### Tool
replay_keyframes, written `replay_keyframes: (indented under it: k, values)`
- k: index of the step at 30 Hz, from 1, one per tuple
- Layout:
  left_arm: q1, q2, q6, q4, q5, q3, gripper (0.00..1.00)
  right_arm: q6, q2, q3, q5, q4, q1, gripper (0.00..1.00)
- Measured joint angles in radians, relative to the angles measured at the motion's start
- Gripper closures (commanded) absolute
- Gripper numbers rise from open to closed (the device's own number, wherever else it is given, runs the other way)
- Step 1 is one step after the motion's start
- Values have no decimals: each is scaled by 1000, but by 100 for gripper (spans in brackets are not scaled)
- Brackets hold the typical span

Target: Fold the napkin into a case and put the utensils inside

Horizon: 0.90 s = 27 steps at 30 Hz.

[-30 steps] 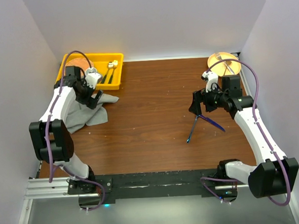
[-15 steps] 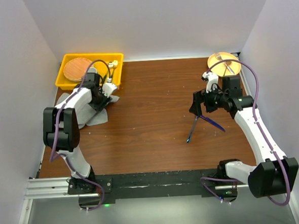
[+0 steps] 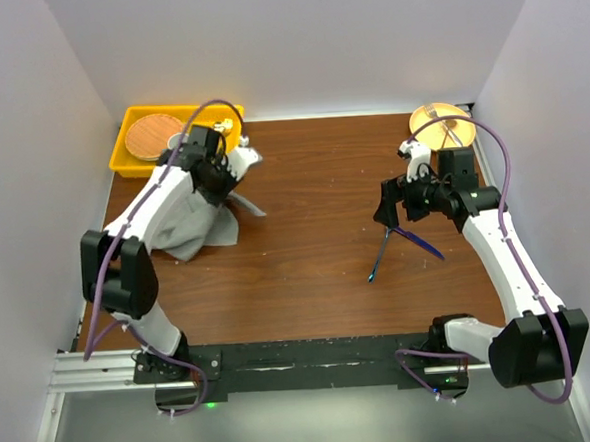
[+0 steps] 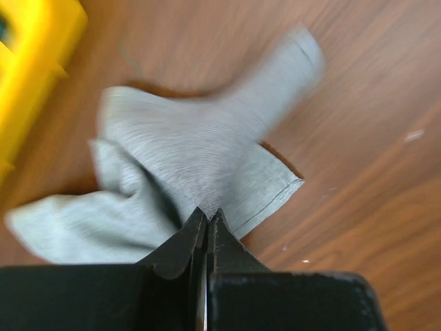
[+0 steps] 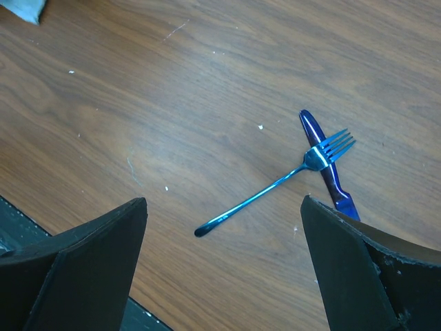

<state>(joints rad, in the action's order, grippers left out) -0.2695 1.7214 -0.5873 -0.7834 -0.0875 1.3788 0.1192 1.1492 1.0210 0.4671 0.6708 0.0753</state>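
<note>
The grey napkin [image 3: 190, 230] lies crumpled at the left of the table, one part pulled up toward the middle. My left gripper [image 3: 228, 185] is shut on a pinch of the napkin [image 4: 200, 148], its tips [image 4: 208, 215] pressed together in the cloth. The utensils, a blue fork [image 5: 275, 185] and a blue knife [image 5: 329, 172], lie crossed on the wood right of centre, the fork [image 3: 379, 254] over the knife [image 3: 422, 243]. My right gripper [image 3: 386, 207] hovers open well above them, jaws wide [image 5: 222, 201], holding nothing.
A yellow tray [image 3: 129, 156] at the back left holds a round brown disc [image 3: 155, 135] and gold-headed cutlery [image 3: 219, 131]. A yellow plate [image 3: 439, 122] with a silver fork on it sits at the back right. White walls close in three sides.
My left gripper has shut on the napkin and swung right, away from the tray, dragging the cloth up and toward the middle. The right arm has not moved.
</note>
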Motion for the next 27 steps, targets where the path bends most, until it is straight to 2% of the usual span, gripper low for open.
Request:
replay_keyframes:
  k: [5,9,16,22,27]
  values:
    - [-14,-124,58,-72,-198,161,100,4,35,38,1,11,-4,2]
    - [-30,-235,60,-126,-334,179,100,9,75,75,20,30,-4,2]
    - [-23,-373,26,-200,-467,-36,100,34,139,113,94,85,-4,2]
    - [189,-373,28,-201,-507,-71,100,57,158,113,153,107,-4,2]
    - [234,-354,26,-144,-451,-166,100,77,209,113,180,124,14,6]
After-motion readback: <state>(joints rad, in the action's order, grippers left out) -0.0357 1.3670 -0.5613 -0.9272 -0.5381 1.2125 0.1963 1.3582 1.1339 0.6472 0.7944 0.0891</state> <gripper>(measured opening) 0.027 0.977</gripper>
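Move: The left hand already pinches the napkin, whose bulk lies about 5 cm back and 4 cm left, 6 cm below; bare table to spread it over lies some 12 cm back and 11 cm right. The yellow tray's middle is roughly 12 cm ahead and 9 cm left. From the right hand the napkin is some 38 cm left and 2 cm ahead, while the fork lies about 6 cm back and 1 cm left, 14 cm below. Left hand swings the pinched napkin up some 14 cm and right, then back and down; right hand edges left. ##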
